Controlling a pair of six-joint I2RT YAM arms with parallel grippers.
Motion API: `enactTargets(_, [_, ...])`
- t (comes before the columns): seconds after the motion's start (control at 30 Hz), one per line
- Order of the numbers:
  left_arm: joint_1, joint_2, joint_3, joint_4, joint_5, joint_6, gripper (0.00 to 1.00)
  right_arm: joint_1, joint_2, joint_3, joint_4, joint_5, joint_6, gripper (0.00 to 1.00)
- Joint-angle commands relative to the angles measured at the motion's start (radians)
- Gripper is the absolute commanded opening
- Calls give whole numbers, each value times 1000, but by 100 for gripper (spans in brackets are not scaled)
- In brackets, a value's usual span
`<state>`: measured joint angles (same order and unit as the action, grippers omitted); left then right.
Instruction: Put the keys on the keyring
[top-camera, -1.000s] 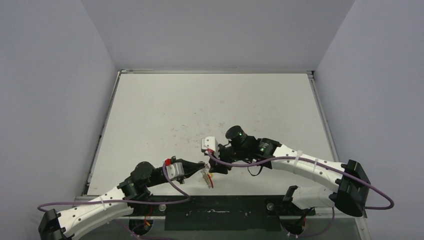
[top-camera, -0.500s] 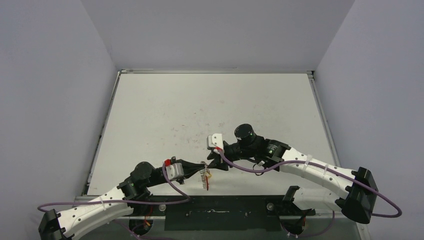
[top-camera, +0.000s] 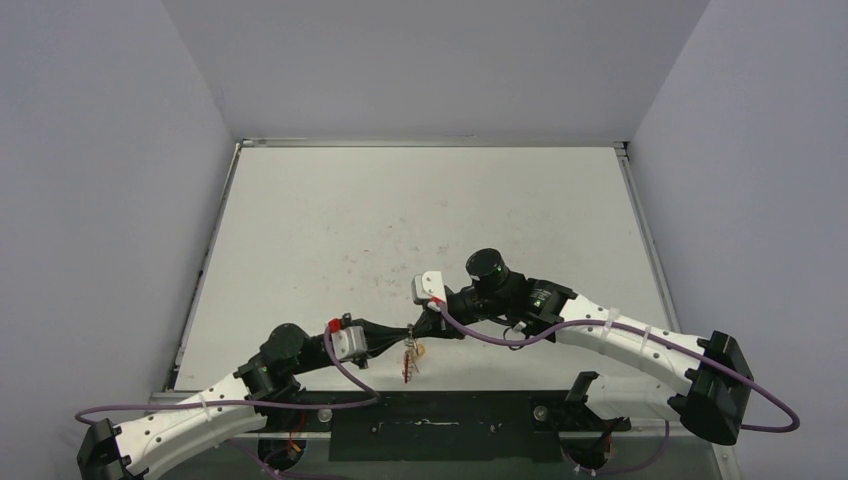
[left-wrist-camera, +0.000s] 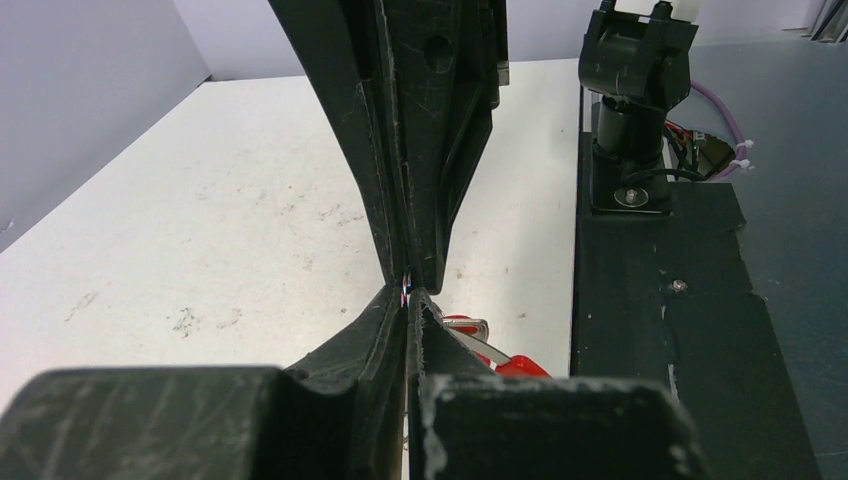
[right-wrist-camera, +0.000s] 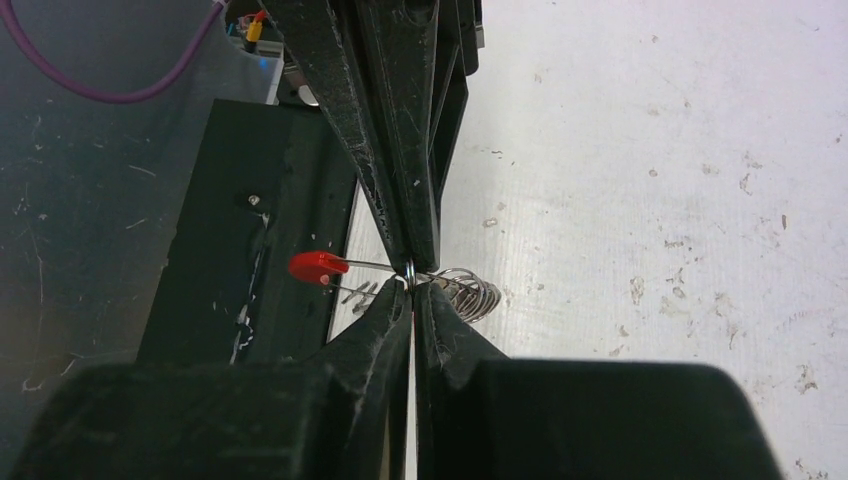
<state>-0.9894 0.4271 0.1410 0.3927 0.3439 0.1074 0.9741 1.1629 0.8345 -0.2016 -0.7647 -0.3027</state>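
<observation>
My two grippers meet tip to tip low over the near edge of the white table (top-camera: 420, 220). The left gripper (top-camera: 405, 331) (left-wrist-camera: 408, 297) is shut on a thin wire of the keyring (left-wrist-camera: 405, 289). From the opposite side the right gripper (top-camera: 420, 325) (right-wrist-camera: 411, 287) is shut on the same wire (right-wrist-camera: 410, 272), next to its silvery coil (right-wrist-camera: 472, 291). The keys (top-camera: 408, 362) hang below the fingertips. A red key head (right-wrist-camera: 318, 265) (left-wrist-camera: 521, 365) and silver blades (right-wrist-camera: 360, 292) show; a yellowish head (top-camera: 420, 350) shows faintly. Most of the keyring's loop is hidden by the fingers.
The black base plate (top-camera: 440, 415) (left-wrist-camera: 650, 300) runs along the near edge, right under the hanging keys. The right arm's base post (left-wrist-camera: 630, 100) stands on it. Grey walls enclose the table on three sides. Purple cables (top-camera: 500, 335) loop off both arms.
The right gripper has risen a little at the left gripper's tip and closed on the keyring wire. The hanging keys have swung slightly left. The left arm has stayed put.
</observation>
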Motion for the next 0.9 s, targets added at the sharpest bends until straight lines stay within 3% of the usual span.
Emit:
enactTargets(0.0, [-6, -16, 31, 61, 9, -9, 0, -5, -11, 17, 39, 0, -8, 0])
enactTargets(0.07, [-6, -24, 36, 34, 2, -5, 0, -5, -5, 45, -14, 36, -15, 0])
enactTargets(0.27, [-6, -69, 88, -133, -45, 26, 21, 18, 65, 232, -369, 172, -82, 0])
enactTargets(0.4, [-6, -75, 133, -259, -72, 44, 22, 39, 127, 374, -554, 251, -92, 0])
enactTargets(0.63, [-8, 15, 210, -338, -71, 54, 22, 85, 261, 573, -752, 331, -35, 0])
enactTargets(0.87, [-11, 129, 223, -254, -16, 49, 22, 120, 385, 680, -827, 319, 9, 0])
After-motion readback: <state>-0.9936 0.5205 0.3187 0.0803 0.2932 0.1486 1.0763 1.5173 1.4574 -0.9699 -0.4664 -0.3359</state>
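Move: Both closed hands meet tip to tip on one small loop at the top of the keyring, well above the table. From the left hand the keyring's middle hangs about 5 cm below and 3 cm back, level sideways; the yellow key hangs some 4 cm below, 3 cm back and 2 cm to the right. From the right hand these places are about the same. The left fingers let go of the small loop, opening about a fifth, and back off some 1 cm left and up before returning right and sinking about 2 cm to the loop. The right hand keeps its pinch, swinging its fingertips some 30 degrees downward while it carries the loop about 2 cm forward and up, then settling slightly back and down. ##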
